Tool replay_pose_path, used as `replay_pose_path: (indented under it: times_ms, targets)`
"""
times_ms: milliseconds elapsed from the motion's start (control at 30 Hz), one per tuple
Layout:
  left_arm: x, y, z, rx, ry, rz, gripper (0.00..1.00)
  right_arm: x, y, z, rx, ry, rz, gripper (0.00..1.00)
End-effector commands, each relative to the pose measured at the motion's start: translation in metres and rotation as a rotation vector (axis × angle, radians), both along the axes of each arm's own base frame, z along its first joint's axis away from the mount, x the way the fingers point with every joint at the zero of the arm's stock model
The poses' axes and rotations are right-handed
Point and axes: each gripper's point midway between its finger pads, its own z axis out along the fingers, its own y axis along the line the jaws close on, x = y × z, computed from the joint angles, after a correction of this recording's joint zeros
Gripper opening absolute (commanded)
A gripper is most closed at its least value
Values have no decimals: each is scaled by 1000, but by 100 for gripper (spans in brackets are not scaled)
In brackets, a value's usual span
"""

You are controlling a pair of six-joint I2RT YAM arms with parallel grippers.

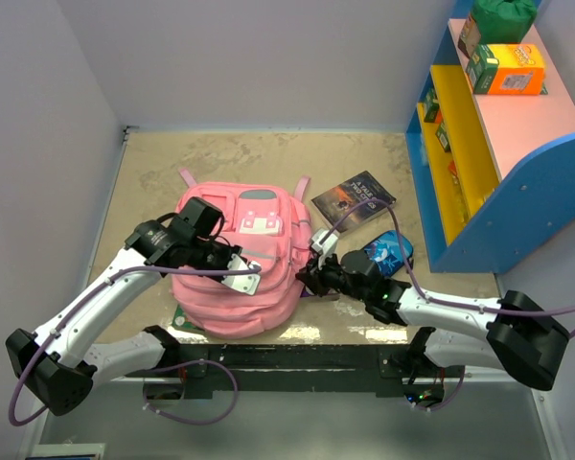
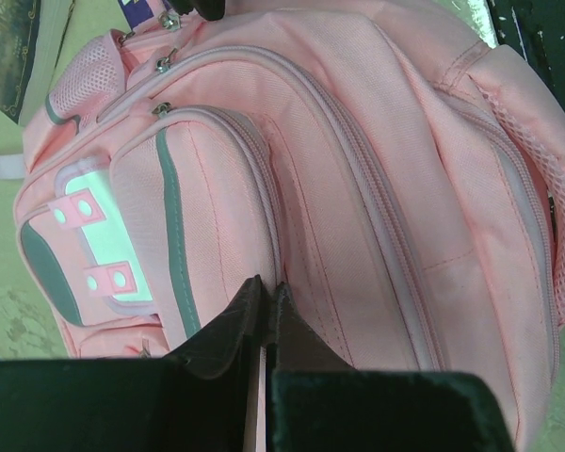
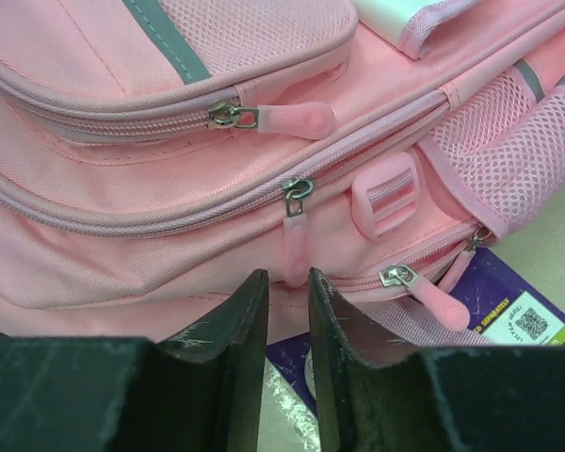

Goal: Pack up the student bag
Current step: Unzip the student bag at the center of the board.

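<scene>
The pink student bag (image 1: pixel 225 307) lies flat on the table between my two arms, front pockets up. My left gripper (image 1: pixel 245 278) rests on its front, shut, its tips (image 2: pixel 268 285) pressed into the seam beside the grey-trimmed pocket (image 2: pixel 217 217). Whether fabric is pinched between them does not show. My right gripper (image 1: pixel 307 281) is at the bag's right side. Its fingers (image 3: pixel 289 278) stand slightly open, and the end of a pink zipper pull (image 3: pixel 295 240) hangs just at the gap, not clamped. Two more pink pulls (image 3: pixel 297 120) (image 3: pixel 438 299) sit on neighbouring zips.
A dark book (image 1: pixel 353 199) and a dark-blue pencil case (image 1: pixel 388 251) lie right of the bag. A blue, yellow and pink shelf (image 1: pixel 498 144) stands at the right, holding an orange box (image 1: pixel 513 69). A purple printed sheet (image 3: pixel 518 315) lies under the bag's edge.
</scene>
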Motion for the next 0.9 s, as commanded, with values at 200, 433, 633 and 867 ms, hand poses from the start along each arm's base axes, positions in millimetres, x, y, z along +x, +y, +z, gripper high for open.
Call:
replay_pose_path:
  times_ms: [200, 433, 633, 867]
  targets:
    - [-1, 7, 7, 12, -90, -72, 0, 24, 4, 26, 38, -99, -81, 49]
    - [-6, 17, 3, 51, -108, -87, 0, 40, 10, 21, -9, -149, -44, 51]
    - [-6, 17, 2, 54, -101, -85, 0, 31, 28, 17, 3, -184, 86, 52]
    - [-3, 15, 1, 48, -99, -72, 0, 19, 39, 15, 49, -185, 176, 46]
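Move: The middle zipper's pull tab lies right off the right fingertips, about 2 cm ahead, 2 cm to the left and level with them. The small pocket's pull is some 2 cm ahead, 6 cm left and 3 cm up; a pink buckle sits roughly 4 cm ahead and 3 cm left, level. The lower zipper's pull is about 5 cm ahead, straight in line and 2 cm lower. From the left hand, the middle tab is about 11 cm right, 3 cm ahead, 6 cm below. The middle zipper's tab is approached afresh by the right hand: its fingers open clearly wider, it goes forward about 3 cm, sinking a little, then swings left some 2 cm with a counter-clockwise turn of roughly 10 degrees, bringing the open fingers either side of the tab. The left hand, fingers still shut at the small pocket's edge, draws about 1.5 cm left and slightly back. ##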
